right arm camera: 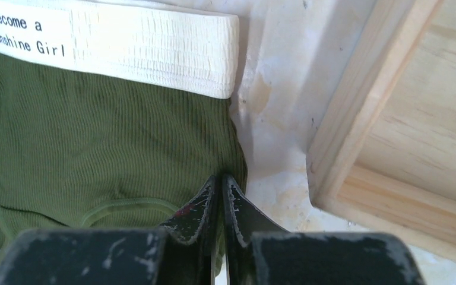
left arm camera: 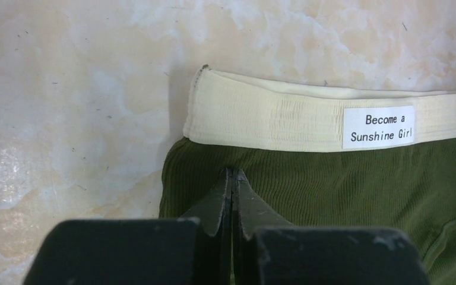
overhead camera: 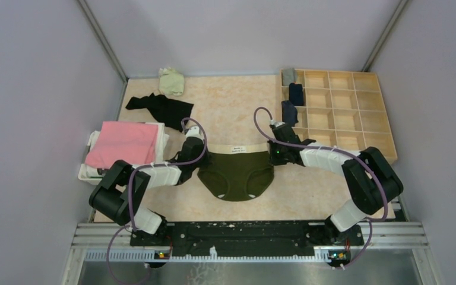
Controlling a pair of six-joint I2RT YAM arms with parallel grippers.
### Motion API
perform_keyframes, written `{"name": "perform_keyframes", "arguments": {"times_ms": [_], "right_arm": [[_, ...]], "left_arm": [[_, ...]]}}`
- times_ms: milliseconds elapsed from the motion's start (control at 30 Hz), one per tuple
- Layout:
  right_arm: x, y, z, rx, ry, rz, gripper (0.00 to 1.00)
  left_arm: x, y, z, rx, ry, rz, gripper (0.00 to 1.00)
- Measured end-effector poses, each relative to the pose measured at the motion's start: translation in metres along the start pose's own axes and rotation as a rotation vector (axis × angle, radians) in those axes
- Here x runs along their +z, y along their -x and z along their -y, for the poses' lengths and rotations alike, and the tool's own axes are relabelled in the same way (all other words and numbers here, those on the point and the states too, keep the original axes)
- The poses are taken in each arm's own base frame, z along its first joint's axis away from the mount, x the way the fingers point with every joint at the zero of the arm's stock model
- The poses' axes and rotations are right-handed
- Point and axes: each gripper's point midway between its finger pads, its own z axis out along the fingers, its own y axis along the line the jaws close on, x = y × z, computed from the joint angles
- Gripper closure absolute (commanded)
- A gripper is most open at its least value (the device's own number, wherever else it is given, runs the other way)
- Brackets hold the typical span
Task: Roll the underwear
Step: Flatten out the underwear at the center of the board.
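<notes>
An olive green underwear [overhead camera: 237, 175] with a cream waistband lies flat, waistband to the far side, in the middle of the table. My left gripper [overhead camera: 203, 159] is at its left side, just below the waistband. In the left wrist view the jaws [left arm camera: 233, 173] are pressed together on the ribbed olive fabric [left arm camera: 344, 184]. My right gripper [overhead camera: 271, 155] is at the underwear's right side. Its jaws [right arm camera: 221, 177] are shut with green fabric [right arm camera: 95, 142] pinched between them. A white label reads "Become a Sunshine Girl" [left arm camera: 378, 127].
A wooden compartment box [overhead camera: 356, 113] stands at the back right, close to my right gripper, with dark rolled pieces [overhead camera: 295, 93] in its left cells. A folded pink cloth [overhead camera: 122, 142] lies on a white tray at left. A black garment [overhead camera: 160, 107] and a pale green one [overhead camera: 171, 81] lie behind.
</notes>
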Motion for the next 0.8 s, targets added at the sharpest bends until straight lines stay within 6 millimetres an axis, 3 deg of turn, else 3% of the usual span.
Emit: {"name": "perform_keyframes", "arguments": {"times_ms": [200,300,433,667,800], "right_arm": [[-0.017,-0.002,-0.005,-0.011,0.047,0.023,0.87],[-0.033,0.008,-0.015,-0.020,0.099,0.071,0.82],[-0.051,0.024,-0.026,-0.027,0.148,0.138,0.77],[-0.062,0.033,-0.033,-0.006,0.169,0.153,0.70],[-0.064,0.058,-0.059,-0.010,0.186,0.166,0.65]], "left_arm": [[-0.004,0.000,-0.003,0.005,0.017,-0.003,1.00],[-0.012,0.005,-0.002,0.009,0.017,0.000,0.94],[-0.026,0.023,0.007,0.005,-0.004,0.035,0.79],[-0.067,0.058,0.010,-0.066,0.003,0.153,0.51],[-0.082,0.047,-0.008,-0.133,0.060,0.159,0.44]]}}
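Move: The underwear lies spread between the hands: its middle is about 8 cm right of the left hand and 5 cm back, and 11 cm left of the right hand and 4 cm back, practically at fingertip height. Its waistband's middle is 9 cm right of the left hand and 3 cm ahead. From the left hand, the black cloth is some 16 cm left and 16 cm ahead; from the right hand, the wooden tray's middle is some 21 cm right and 15 cm ahead. Upward together, both hands come off the underwear's upper side edges. The left rises some 8 cm, then swings about 4 cm outward to the left and slightly back, turning about 10 degrees counter-clockwise as its shut fingers open to half. The right climbs nearly 10 cm, late on also going left over the cloth; its wrist tilts and its fingers part to about a third. ##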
